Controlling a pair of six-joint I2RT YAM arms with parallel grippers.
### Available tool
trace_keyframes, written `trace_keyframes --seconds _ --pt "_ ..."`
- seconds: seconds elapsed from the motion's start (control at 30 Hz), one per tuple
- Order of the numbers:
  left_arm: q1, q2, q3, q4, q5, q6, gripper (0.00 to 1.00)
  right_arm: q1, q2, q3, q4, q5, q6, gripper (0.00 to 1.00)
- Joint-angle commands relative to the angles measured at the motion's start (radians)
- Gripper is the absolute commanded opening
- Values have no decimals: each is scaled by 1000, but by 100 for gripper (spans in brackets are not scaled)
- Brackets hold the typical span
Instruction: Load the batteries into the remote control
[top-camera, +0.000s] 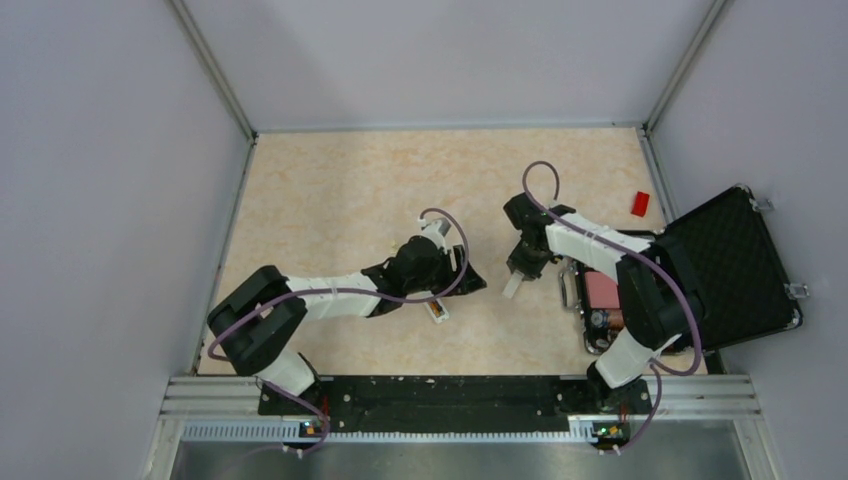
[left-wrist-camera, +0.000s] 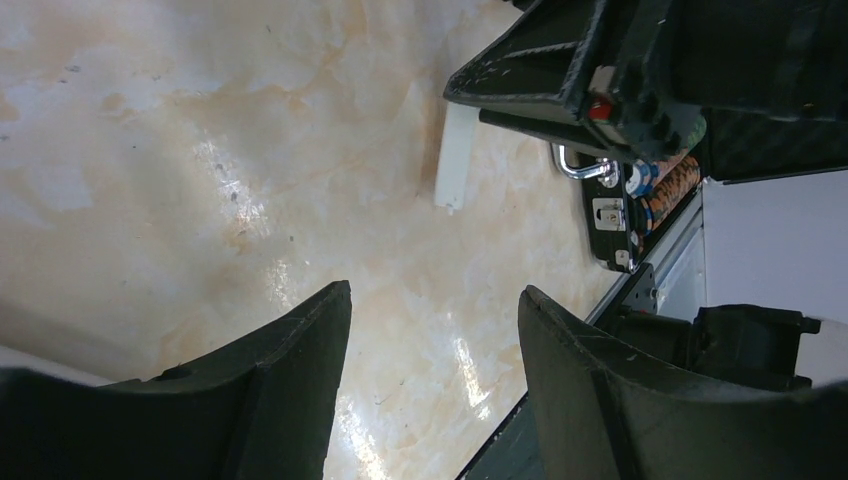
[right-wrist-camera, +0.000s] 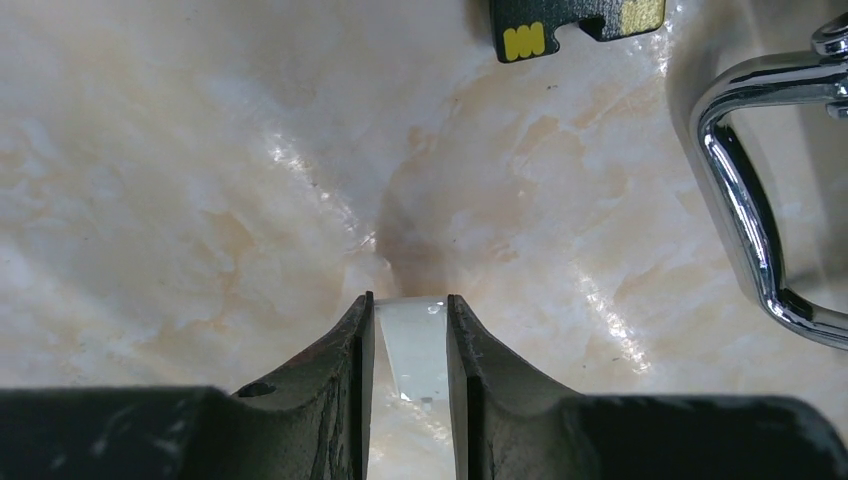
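Just below my left wrist, a short white end of the remote control (top-camera: 437, 312) pokes out, the rest hidden under the arm. A copper-orange and black battery (top-camera: 436, 311) shows in it; a second one I cannot make out. My left gripper (top-camera: 474, 283) (left-wrist-camera: 435, 290) stands open over bare table and points right. My right gripper (top-camera: 520, 268) (right-wrist-camera: 410, 300) is shut on a thin, flat white plastic piece (top-camera: 513, 286) (right-wrist-camera: 412, 340) (left-wrist-camera: 455, 160), which hangs down from the fingers just above the table. The two grippers face each other, a little apart.
An open black case (top-camera: 722, 262) lies at the right, with a pink item (top-camera: 603, 290) and striped rolls (left-wrist-camera: 668, 183) inside. Its chrome handle (right-wrist-camera: 745, 215) is just right of my right gripper. A small red object (top-camera: 640, 203) lies behind the case. Walls enclose the table.
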Motion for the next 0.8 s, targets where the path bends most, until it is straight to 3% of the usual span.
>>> trace_keyframes --seconds 0.0,0.6,0.77 --pt "-16 45 39 100 31 17 67 -3 -83 22 1 -21 -16 26" --pt "-40 196 87 280 115 -73 67 -4 -250 -29 43 -181 34 26" --pt "-40 214 96 305 117 -100 63 -5 -261 -41 64 -206 48 26"
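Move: The battery cover, already pinched by its far end in the right fingers and just off the table, lies about 7 cm to the right of the open left hand, 2 cm farther out and 7 cm below. The remote control lies some 11 cm left of the left hand, 1 cm nearer the base and 8 cm down. From the right hand, the left gripper is about 9 cm left, 5 cm back and 6 cm up; the case handle is 10 cm right and 3 cm back. Keeping its pinch on the battery cover's far end, the right hand lifts it about 6 cm and carries it some 3 cm left towards the left gripper, tilting about 15 degrees so its left side rises. The left hand, fingers still open, comes about 5 cm right to meet the cover's free end, dipping 2 cm and then rising about 1 cm. ##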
